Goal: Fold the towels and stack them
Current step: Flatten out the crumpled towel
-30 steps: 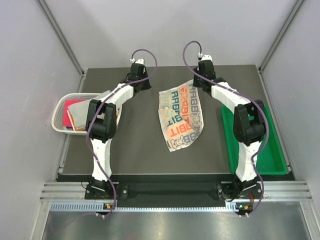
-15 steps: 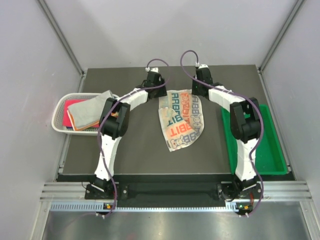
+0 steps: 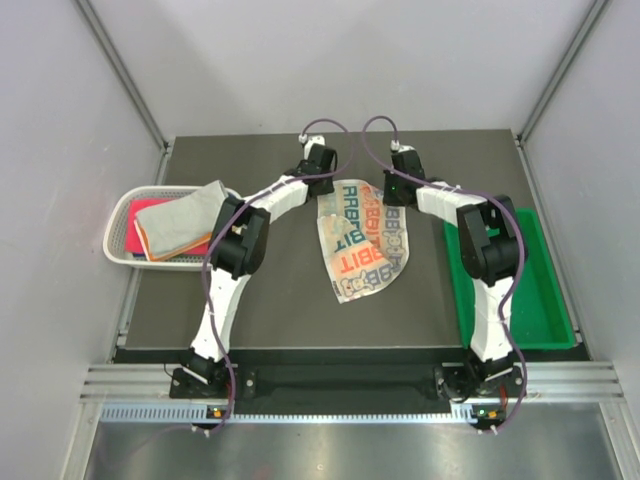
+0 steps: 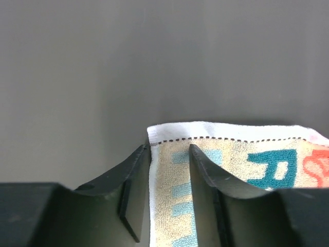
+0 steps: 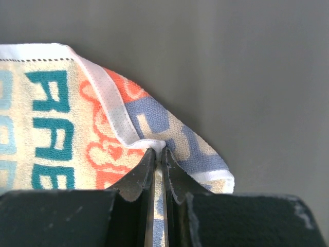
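The white towel with orange, teal and grey letter print (image 3: pixel 362 240) lies spread on the dark mat, its far right corner folded over. My left gripper (image 4: pixel 168 152) is open and stands astride the towel's far left corner (image 4: pixel 154 131): one finger on the cloth, the other on the mat just beside the edge. My right gripper (image 5: pixel 159 152) is shut on the white hem of the folded far right corner (image 5: pixel 149 143). In the top view both grippers, left (image 3: pixel 325 186) and right (image 3: pixel 392 192), sit at the towel's far edge. More towels fill the basket: grey (image 3: pixel 185 212) on top, pink-red (image 3: pixel 152 242) below.
A white mesh basket (image 3: pixel 118 218) stands at the mat's left edge. A green plastic tray (image 3: pixel 545 290) lies along the right edge, beside the right arm. Grey walls close in the back and both sides.
My left arm has moved slightly right and down to the printed towel's far left corner. My right gripper has shifted slightly nearer, still holding its corner.
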`<state>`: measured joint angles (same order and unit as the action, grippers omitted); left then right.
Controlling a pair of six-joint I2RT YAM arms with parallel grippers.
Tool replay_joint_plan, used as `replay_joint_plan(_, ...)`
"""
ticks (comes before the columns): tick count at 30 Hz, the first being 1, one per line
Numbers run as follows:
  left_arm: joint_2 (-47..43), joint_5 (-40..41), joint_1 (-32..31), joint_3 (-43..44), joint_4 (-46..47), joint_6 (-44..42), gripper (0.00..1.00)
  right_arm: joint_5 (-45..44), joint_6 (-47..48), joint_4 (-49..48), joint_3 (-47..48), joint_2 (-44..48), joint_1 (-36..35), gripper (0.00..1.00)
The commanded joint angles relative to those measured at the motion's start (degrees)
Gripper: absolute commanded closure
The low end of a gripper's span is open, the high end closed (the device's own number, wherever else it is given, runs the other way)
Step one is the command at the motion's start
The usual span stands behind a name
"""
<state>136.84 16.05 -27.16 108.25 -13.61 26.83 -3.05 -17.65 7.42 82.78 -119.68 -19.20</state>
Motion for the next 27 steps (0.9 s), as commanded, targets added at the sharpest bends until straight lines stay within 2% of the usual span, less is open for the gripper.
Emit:
replay_joint_plan(1, 3.4, 2.0, -1.1, 1.0, -7.3, -0.6, 0.62, 1.9, -1.8, -3.1, -0.3, 3.1, 0.1, 1.0)
replay_joint_plan(4, 4.4, 2.4, -1.3, 1.8, -8.9, -0.4, 0.69, 2.8, -2.5, -3.3, -0.3, 3.4, 0.1, 1.0)
replay_joint_plan(5, 4.9, 2.8, -1.4, 2.1, -9.3, -0.2, 0.77, 2.8, -2.6, -3.3, -0.4, 3.5, 0.2, 1.0)
replay_joint_plan(8, 5.1, 3.1, -1.4, 2.1, -10.1, -0.2, 0.88, 2.8, -3.2, -3.6, -1.1, 4.3, 0.2, 1.0)
replay_joint_plan(9, 4.9, 3.3, -1.4, 1.9, -10.3, -0.2, 0.99, 4.2, -3.2, -3.6, -1.4, 4.4, 0.1, 1.0)
replay_joint_plan(16, -2.3, 5.8, -1.3, -0.4, -9.1, -3.1, 1.0, 4.5, -2.8, -3.1, -3.3, 8.9, 0.2, 1.0)
replay_joint_plan(21, -14.9, 7.3, -1.7, -6.8, -6.5, -4.8, 1.0, 3.8, -1.6, -2.9, -5.9, 15.6, 0.2, 1.0)
replay_joint_plan(27, -30.9, 7.9, -3.9, -17.6, -6.4, -6.1, 1.0, 3.3, -0.7, -2.8, -13.6, 30.4, -1.3, 1.0)
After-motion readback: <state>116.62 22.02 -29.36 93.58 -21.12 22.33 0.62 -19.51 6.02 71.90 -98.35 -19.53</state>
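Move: The crumpled towel's far-left corner sits between the open left fingers, about 1 cm ahead, 1 cm to the left and 1 cm below. The towel's middle lies some 13 cm back and 9 cm right of that hand. The right hand still pinches the towel's far edge near its right end; from it the far-left corner lies about 17 cm left and 3 cm ahead, the towel's middle 10 cm back and 7 cm left, all near table height. Left fingers pinch the far-left corner, then both hands lift about 10 cm while drawing back, the left also leftward. ##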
